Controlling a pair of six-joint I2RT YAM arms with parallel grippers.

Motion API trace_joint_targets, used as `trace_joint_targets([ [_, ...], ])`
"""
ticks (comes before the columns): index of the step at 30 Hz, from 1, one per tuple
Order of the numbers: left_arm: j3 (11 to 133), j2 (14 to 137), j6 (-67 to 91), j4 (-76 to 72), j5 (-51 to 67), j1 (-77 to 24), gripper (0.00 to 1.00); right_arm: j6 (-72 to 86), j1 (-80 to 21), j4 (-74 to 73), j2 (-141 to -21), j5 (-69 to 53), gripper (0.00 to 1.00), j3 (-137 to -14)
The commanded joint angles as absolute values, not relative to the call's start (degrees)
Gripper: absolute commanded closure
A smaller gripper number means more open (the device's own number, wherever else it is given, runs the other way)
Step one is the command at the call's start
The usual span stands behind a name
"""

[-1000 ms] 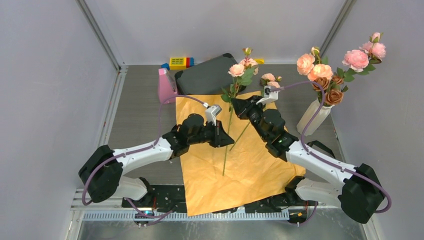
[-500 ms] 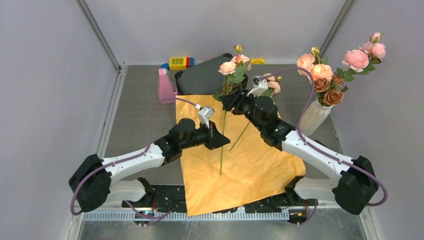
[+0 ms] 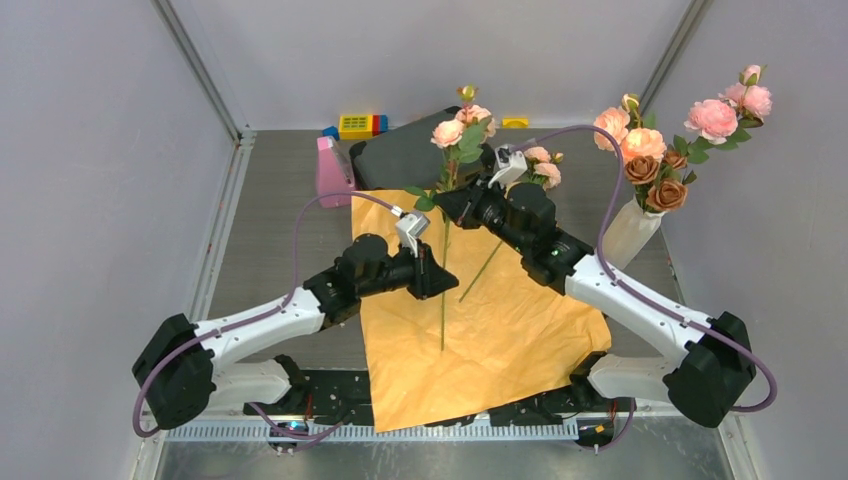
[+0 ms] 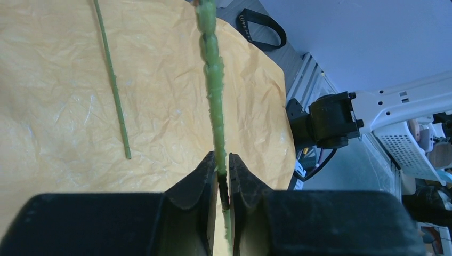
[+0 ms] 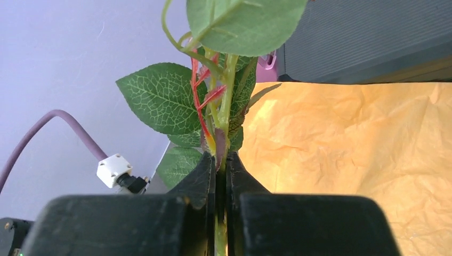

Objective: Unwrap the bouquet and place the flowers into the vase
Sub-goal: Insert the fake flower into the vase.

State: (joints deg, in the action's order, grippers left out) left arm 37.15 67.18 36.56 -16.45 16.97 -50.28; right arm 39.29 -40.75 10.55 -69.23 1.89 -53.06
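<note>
A pink rose sprig (image 3: pixel 447 133) stands upright over the flattened orange paper (image 3: pixel 490 340). My left gripper (image 3: pixel 440 283) (image 4: pixel 223 166) is opening around its stem low down. My right gripper (image 3: pixel 446 205) (image 5: pixel 220 162) is shut on the same stem (image 5: pixel 226 101) higher up, just under the leaves. A second rose (image 3: pixel 541 166) lies on the paper, its thin stem (image 4: pixel 113 88) to the left in the left wrist view. The white vase (image 3: pixel 626 234) at the right holds several pink, peach and brownish roses (image 3: pixel 645 150). A black ribbon (image 4: pixel 261 28) lies past the paper's edge.
A pink wedge-shaped object (image 3: pixel 331 170) and a dark grey tray (image 3: pixel 415 152) sit behind the paper. Coloured toy blocks (image 3: pixel 360 125) lie against the back wall. Grey walls close in on both sides.
The held rose sprig's top has shifted a little left with my right arm. My right gripper opened briefly and is shut again on the stem under the leaves.
</note>
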Motion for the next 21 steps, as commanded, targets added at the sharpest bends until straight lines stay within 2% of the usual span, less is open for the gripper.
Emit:
trace_joint_targets([
  [1, 42.2, 65.3, 31.7, -11.3, 19.4, -50.6, 0.63, 35.4, -41.1, 10.0, -65.7, -2.6, 1.00, -59.4],
  [3, 43.4, 64.5, 30.6, -8.7, 18.4, -50.3, 0.31, 30.7, -41.1, 6.8, -64.4, -3.0, 1.00, -62.6],
  [4, 44.0, 64.2, 29.7, -7.0, 18.1, -50.0, 0.21, 26.8, -41.1, 3.7, -64.2, -2.8, 1.00, -65.4],
  [6, 46.1, 63.9, 27.7, -2.3, 17.8, -48.9, 0.11, 20.2, -41.1, -1.6, -63.3, -1.9, 1.00, -70.0],
  [9, 50.3, 64.5, 24.0, 9.5, 16.8, -45.2, 0.09, 11.8, -41.1, -9.0, -61.6, 5.8, 1.00, -77.3],
  [14, 54.5, 64.3, 22.8, 22.2, 23.5, -29.6, 0.07, -2.7, -41.1, -10.6, -59.8, 22.9, 1.00, -85.4],
  [18, 57.3, 62.7, 17.7, 28.6, 28.0, -19.9, 0.06, -16.0, -41.1, -5.3, -60.2, 34.6, 1.00, -91.2],
  [21, 60.2, 62.9, 13.7, 33.4, 29.3, -14.4, 0.05, -27.4, -41.1, 4.8, -62.0, 38.3, 1.00, -94.3],
])
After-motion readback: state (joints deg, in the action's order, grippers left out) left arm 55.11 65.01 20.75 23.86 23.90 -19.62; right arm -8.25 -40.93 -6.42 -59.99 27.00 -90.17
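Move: Far to the right stands the vase that the flower is bound for: from the right hand, which holds this flower below its leaves, about 36 cm right, 6 cm ahead and 16 cm down to its middle. The flower left on the paper lies some 13 cm right of that hand, 10 cm ahead and 27 cm below; the black ribbon, 39 cm right, 6 cm back and 29 cm below. From the left hand, the vase is roughly 34 cm right, 18 cm ahead, 7 cm lower. Opening wide, the left fingers let go of the lower stem, then that hand draws off left and forward, about 18 cm in all. The right hand keeps its pinch below the leaves and lifts the flower steeply, some 28 cm, swinging about 16 cm right towards the vase's side as it climbs, while the wrist tips the fingers upward and turns clockwise. ##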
